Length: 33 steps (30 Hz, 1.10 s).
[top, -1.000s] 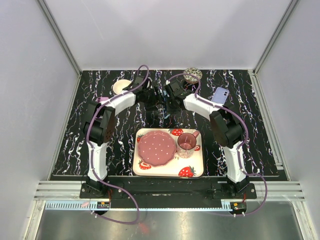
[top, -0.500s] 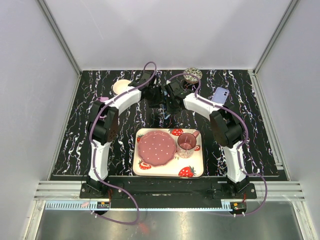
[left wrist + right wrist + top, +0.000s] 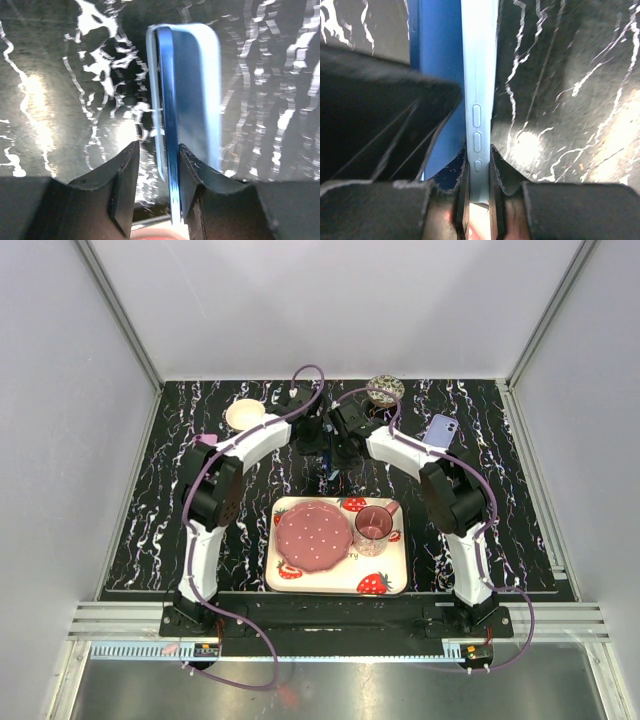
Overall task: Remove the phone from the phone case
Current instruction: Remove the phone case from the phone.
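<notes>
The sky-blue phone case [image 3: 479, 75] stands on edge above the black marbled table. My right gripper [image 3: 479, 170] is shut on its side edge, the one with the raised buttons. A darker blue slab, the phone [image 3: 437, 70], lies against the case's left side. In the left wrist view the case [image 3: 200, 85] shows with the dark blue edge [image 3: 170, 150] running between my left gripper's [image 3: 157, 175] jaws. That edge touches the right finger [image 3: 197, 180], and a gap stays before the left finger [image 3: 122, 185]. In the top view both grippers, left [image 3: 312, 438] and right [image 3: 342, 443], meet at the table's far middle.
A lilac phone [image 3: 441, 430] lies on the table at the far right. A white bowl [image 3: 244, 414] sits at far left and a patterned dish [image 3: 385, 390] at the back. A strawberry tray [image 3: 385, 583] in front holds a pink plate [image 3: 314, 537] and a pink cup [image 3: 373, 528].
My left arm has moved only slightly, its gripper already beside the case held by the right gripper. The right arm has hardly moved.
</notes>
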Each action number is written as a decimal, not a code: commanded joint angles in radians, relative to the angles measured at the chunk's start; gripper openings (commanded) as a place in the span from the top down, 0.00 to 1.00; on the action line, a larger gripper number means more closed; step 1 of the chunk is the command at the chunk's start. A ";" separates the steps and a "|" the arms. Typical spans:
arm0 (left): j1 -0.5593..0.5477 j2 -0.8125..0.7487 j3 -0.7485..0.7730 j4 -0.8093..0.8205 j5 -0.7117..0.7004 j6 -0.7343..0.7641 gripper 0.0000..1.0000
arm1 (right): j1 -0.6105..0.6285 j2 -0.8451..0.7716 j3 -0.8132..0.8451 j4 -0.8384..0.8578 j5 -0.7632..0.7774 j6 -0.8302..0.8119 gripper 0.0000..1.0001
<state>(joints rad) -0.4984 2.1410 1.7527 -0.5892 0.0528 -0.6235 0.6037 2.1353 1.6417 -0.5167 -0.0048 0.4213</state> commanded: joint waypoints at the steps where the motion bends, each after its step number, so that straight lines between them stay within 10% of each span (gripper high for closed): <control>1: -0.002 0.074 -0.053 -0.064 -0.211 0.065 0.61 | 0.065 -0.066 0.001 -0.129 -0.113 -0.042 1.00; 14: 0.000 -0.025 -0.153 0.097 -0.012 0.015 0.77 | 0.065 -0.066 -0.022 -0.124 -0.086 -0.029 1.00; 19: 0.003 -0.102 -0.205 0.127 0.030 -0.002 1.00 | 0.064 -0.066 -0.036 -0.123 -0.072 -0.015 1.00; 33: 0.198 -0.378 -0.479 0.328 0.415 -0.030 1.00 | -0.024 -0.126 -0.126 -0.054 -0.084 0.060 1.00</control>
<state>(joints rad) -0.3664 1.8736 1.3277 -0.3908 0.3038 -0.6559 0.6186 2.0708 1.5604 -0.5678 -0.0608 0.4496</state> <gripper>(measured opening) 0.091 0.193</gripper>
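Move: Half out of the case, the phone stands on its long side between the hands; its middle is about 3 cm ahead of the left hand, 2 cm to its right and 5 cm below. From the right hand, which already grips the case's upper edge, it lies some 6 cm ahead, 1 cm left and 2 cm below. The plate sits roughly 22 cm back and 3 cm left of the left hand, the mug about 17 cm back and 10 cm right of the right hand. Sinking about 4 cm with its open fingers astride the phone's exposed edge, the left hand closes and pinches the phone, creeping slightly up and right meanwhile, then draws it left, back and up out of the case, about 4 cm each way, tilting some 10 degrees. The right hand keeps its grip on the case and shifts it about 3.5 cm back. ##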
